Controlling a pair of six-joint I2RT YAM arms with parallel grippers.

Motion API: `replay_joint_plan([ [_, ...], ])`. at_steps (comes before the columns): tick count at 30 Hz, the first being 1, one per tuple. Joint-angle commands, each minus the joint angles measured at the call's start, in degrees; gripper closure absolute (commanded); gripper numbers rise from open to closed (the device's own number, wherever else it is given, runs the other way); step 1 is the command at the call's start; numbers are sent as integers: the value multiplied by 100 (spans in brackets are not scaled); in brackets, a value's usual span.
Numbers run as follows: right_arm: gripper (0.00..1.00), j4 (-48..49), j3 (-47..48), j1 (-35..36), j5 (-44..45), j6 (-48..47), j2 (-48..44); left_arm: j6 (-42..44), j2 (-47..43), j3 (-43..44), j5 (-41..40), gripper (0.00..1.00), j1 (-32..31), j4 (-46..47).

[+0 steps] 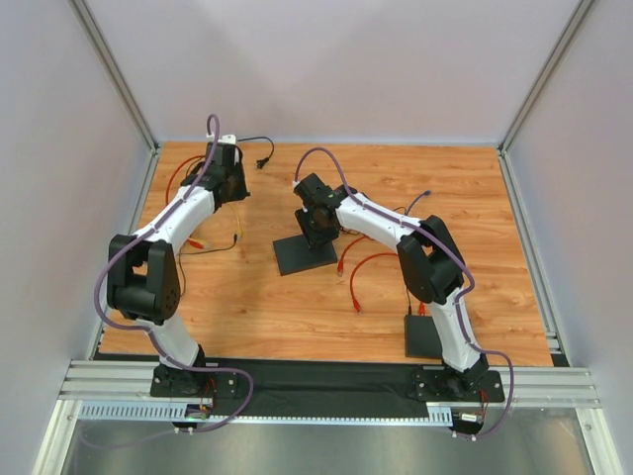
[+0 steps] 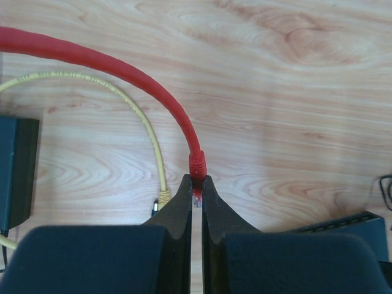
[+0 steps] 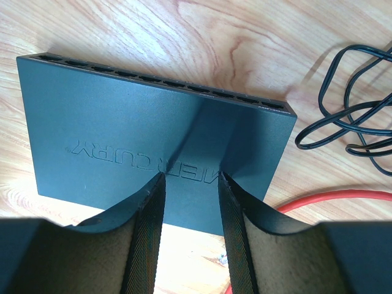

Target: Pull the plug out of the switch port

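My left gripper (image 2: 196, 179) is shut on the red plug (image 2: 197, 162), whose clear tip shows between the fingertips over bare wood with no port around it. Its red cable (image 2: 122, 67) arcs away up and left. From above, the left gripper (image 1: 224, 183) sits at the table's back left. The dark flat switch (image 3: 122, 104) lies under my right gripper (image 3: 191, 176), which is open, its fingertips down on the switch's top with nothing between them. The row of ports (image 3: 165, 79) along the far edge shows no plug. In the overhead view the right gripper (image 1: 316, 233) stands over the switch (image 1: 302, 257).
A yellow cable (image 2: 147, 122) ends beside my left fingers. Dark boxes sit at the left (image 2: 15, 171) and lower right (image 2: 349, 226) of that view. Black cord (image 3: 355, 110) coils right of the switch. Loose red cables (image 1: 361, 272) and a black box (image 1: 423, 336) lie on the right.
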Motion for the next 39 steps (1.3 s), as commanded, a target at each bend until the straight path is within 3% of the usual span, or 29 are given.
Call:
replay_joint_plan([
  [1,58,-345,-286,118,-412,69,316,232,151,143,212,100,162,-94],
  [18,58,-477,-83,171,-429,130,412,452,1426,925,915,100,390,-480],
  [29,58,-425,-163,197,-438,139,404,330,1804,1118,608,100,452,-515],
  [39,58,-407,-118,223,-421,209,272,198,1550,846,617,70,522,-278],
])
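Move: The left hand already holds the pulled red plug; the bare table it is brought down to lies about 14 cm below, some 2 cm ahead and 2 cm left. The yellow plug lies about 8 cm back and 3 cm left of the left hand, the switch some 9 cm back and 13 cm right. From the right hand, that bare spot lies about 8 cm ahead, 19 cm left and 4 cm lower. Left hand lowers the red plug about 10 cm towards the table, tilting fingers down, then opens to release it. ##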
